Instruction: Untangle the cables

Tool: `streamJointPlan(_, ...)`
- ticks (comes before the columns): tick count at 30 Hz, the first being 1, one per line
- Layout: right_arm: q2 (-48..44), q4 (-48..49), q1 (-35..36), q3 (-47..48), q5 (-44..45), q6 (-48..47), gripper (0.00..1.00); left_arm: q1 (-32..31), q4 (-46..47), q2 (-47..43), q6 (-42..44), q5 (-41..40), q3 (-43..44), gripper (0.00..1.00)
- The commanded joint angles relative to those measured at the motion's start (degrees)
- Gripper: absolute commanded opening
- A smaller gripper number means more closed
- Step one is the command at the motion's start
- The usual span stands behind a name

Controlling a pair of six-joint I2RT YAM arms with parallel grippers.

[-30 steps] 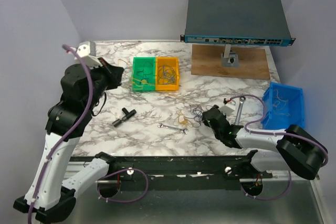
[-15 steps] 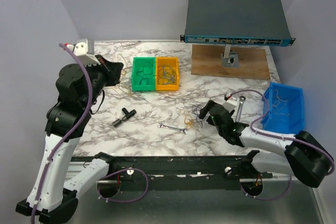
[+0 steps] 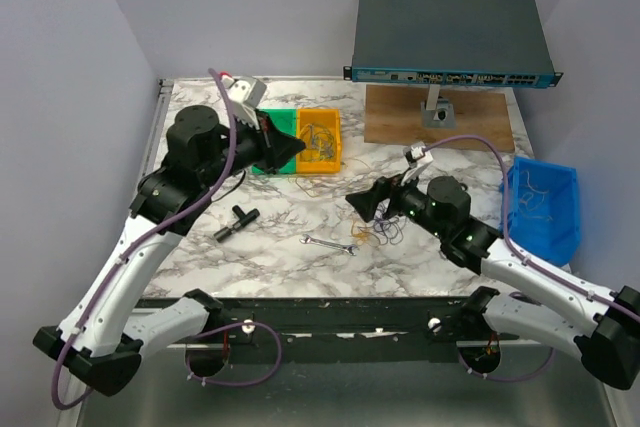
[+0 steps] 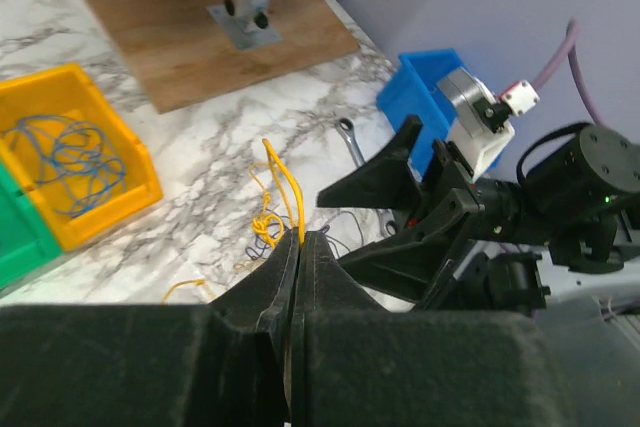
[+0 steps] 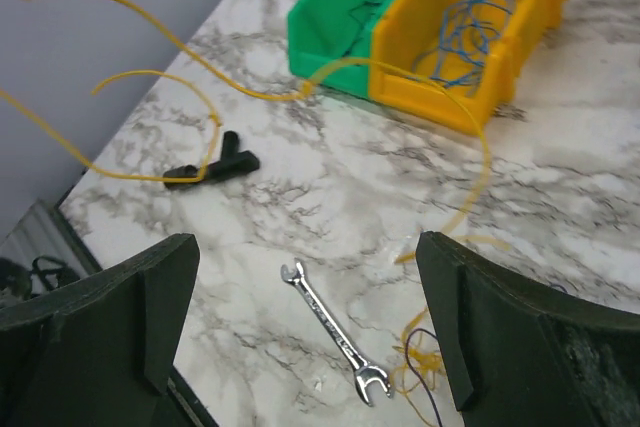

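Note:
The cables (image 3: 377, 231) lie as a small tangle of yellow and dark loops on the marble, just right of a small wrench (image 3: 330, 243). My left gripper (image 3: 297, 151) hovers in front of the bins, shut on a yellow cable (image 4: 280, 172) that runs down to the tangle (image 4: 264, 226). In the right wrist view this strand (image 5: 250, 90) stretches across the table to the tangle (image 5: 420, 367). My right gripper (image 3: 356, 203) stands wide open above the table beside the tangle, nothing between its fingers (image 5: 120, 307).
A green bin (image 3: 258, 132) and a yellow bin (image 3: 338, 137) with wire loops sit at the back. A blue bin (image 3: 570, 209) is at the right. A network switch (image 3: 450, 37) stands on a wooden board (image 3: 400, 122). A black T-piece (image 3: 235, 220) lies left.
My left arm swung right from the table's left side to in front of the bins, the yellow cable hanging slack. My right gripper opened wide and rose up and leftward.

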Motion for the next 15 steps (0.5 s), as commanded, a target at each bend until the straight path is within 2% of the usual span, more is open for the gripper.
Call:
streamJointPlan(1, 2.26, 2.75, -0.08, 4.68, -14.45, -6.21, 1.0, -5.27, 3.34, 3.73, 2.73, 2.18, 0.04, 0.0)
streamJointPlan(4, 3.3, 4.86, 0.04, 6.62, -18.31, -7.5, 1.0, -7.48, 3.4, 5.54, 2.73, 1.7, 0.6, 0.0)
streamJointPlan(12, 5.08, 8.78, 0.14, 9.05, -17.99, -7.78, 1.0, -11.07, 4.23, 9.25, 2.13, 0.67, 1.3, 0.0)
streamJointPlan(15, 6.96, 11.09, 0.38, 9.59, -20.16, -6.65, 0.95, -12.4, 4.53, 10.45, 2.03, 0.49, 1.87, 0.0)
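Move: The right gripper goes for the yellow cable hanging just under the left fingers, about 12 cm to its left and some 12 cm above it, level with it fore and aft. From the left gripper, the open right gripper is about 12 cm to the right and 18 cm lower. The cable pile lies roughly 6 cm right of the right hand and 19 cm below; the wrench is 5 cm left, 4 cm back and 20 cm below. Raise the right gripper about 6 cm and carry it some 5 cm left, jaws kept wide open, tipping the fingers up and swinging them counter-clockwise towards the hanging yellow cable. Meanwhile bring the left gripper about 7 cm right and 4 cm down towards those jaws, keeping its pinch on the cable and turning slightly clockwise. ##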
